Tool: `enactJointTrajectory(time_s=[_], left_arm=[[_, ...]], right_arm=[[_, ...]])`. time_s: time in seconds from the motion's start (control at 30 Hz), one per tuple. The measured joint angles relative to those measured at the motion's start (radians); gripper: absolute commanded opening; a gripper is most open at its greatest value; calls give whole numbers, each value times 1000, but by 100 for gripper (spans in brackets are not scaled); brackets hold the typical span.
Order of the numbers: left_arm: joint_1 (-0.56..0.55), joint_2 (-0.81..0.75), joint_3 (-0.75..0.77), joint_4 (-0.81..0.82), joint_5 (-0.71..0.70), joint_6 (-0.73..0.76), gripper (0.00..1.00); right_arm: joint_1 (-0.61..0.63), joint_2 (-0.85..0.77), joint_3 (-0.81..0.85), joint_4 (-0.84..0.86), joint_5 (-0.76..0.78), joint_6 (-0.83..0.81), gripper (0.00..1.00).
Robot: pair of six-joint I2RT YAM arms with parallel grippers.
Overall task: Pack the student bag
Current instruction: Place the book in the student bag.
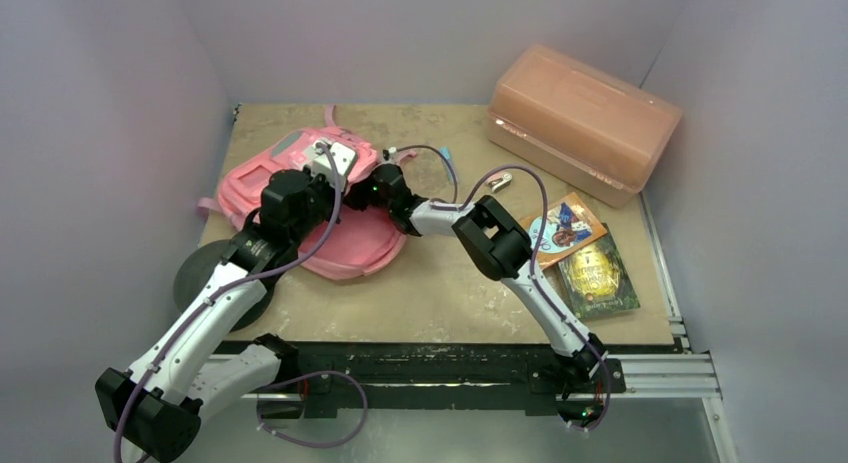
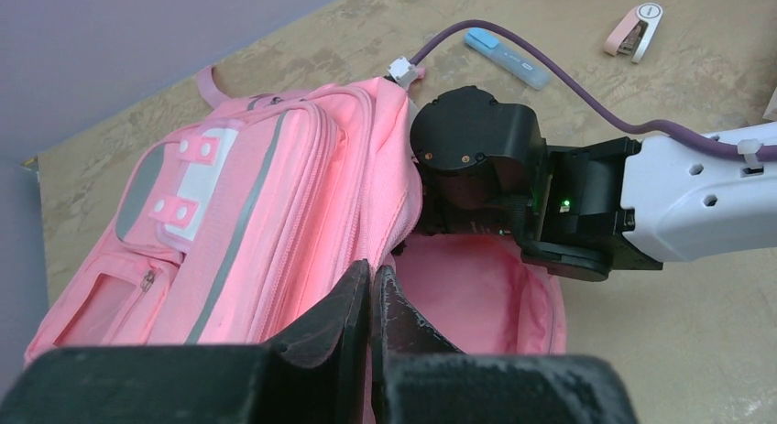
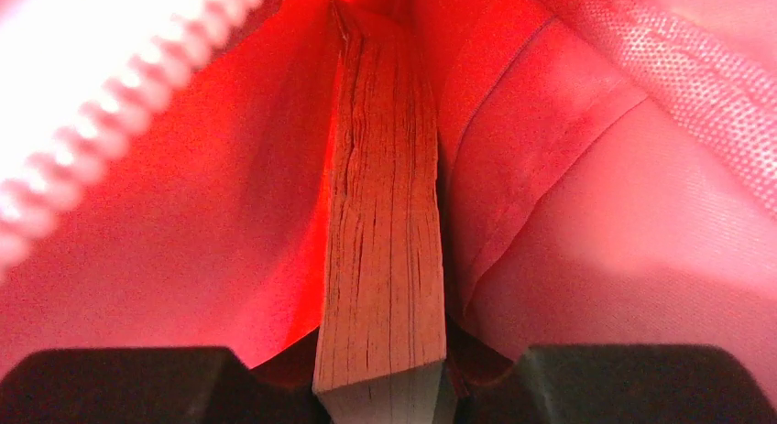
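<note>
The pink student bag (image 1: 350, 241) lies on the left of the table with its main compartment open; it fills the left wrist view (image 2: 238, 204). My left gripper (image 1: 343, 181) is shut on the edge of the bag's opening (image 2: 374, 282) and holds the flap up. My right gripper (image 1: 378, 190) reaches into the opening from the right, fingertips hidden inside the bag in the top view. In the right wrist view it (image 3: 385, 374) is shut on a book (image 3: 385, 213), page edges showing, with the bag's pink lining all around.
A rigid orange-pink plastic box (image 1: 583, 118) stands at the back right. Two books (image 1: 563, 226) (image 1: 597, 275) lie on the right. A small pink-and-white item (image 2: 635, 30) and a blue pen (image 2: 506, 55) lie to the right of the bag. A dark round object (image 1: 195, 273) sits at the table's left edge.
</note>
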Motion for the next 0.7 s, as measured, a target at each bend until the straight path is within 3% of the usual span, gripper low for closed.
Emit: enactJointTrajectory(time_s=[0.1,0.23,0.3,0.5,0.7], left_arm=[[2,1,-4,0,0,1,0],[2,2,-4,0,-1,1,0],[2,3,-4,0,-2,1,0],[1,7,-4,15,-3,0,0],[-1,42,-3,22,-29,-5,0]], right_arm=[[6,16,18,-1,14,-17,32],[7,16,20,6,17,-23,66],[7,3,-7,32,18,-23,75],[1,-114,-146,32,-29,-50,87],[-20,-294,-291,-166,-87,-218,93]])
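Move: The right hand, inside the open student bag, grips the near end of the book, whose middle lies some 5 cm ahead, 7 cm left and 2 cm lower. The bag's middle is about 9 cm left, level fore-and-aft and 3 cm below. Outside, the highlighter lies roughly 6 cm ahead, 22 cm right and 8 cm down. From the left hand, pinching the raised bag rim, the book is about 5 cm ahead, 5 cm left and 17 cm below. Back and to the right, out towards the bag's mouth, the right hand withdraws about 7 cm, after first holding almost still while its fingers open wide and let go of the book. It rises slightly as it goes, and its fingertips dip some 10 degrees. The left hand keeps its pinch on the rim, holding the flap up, nearly in place. ##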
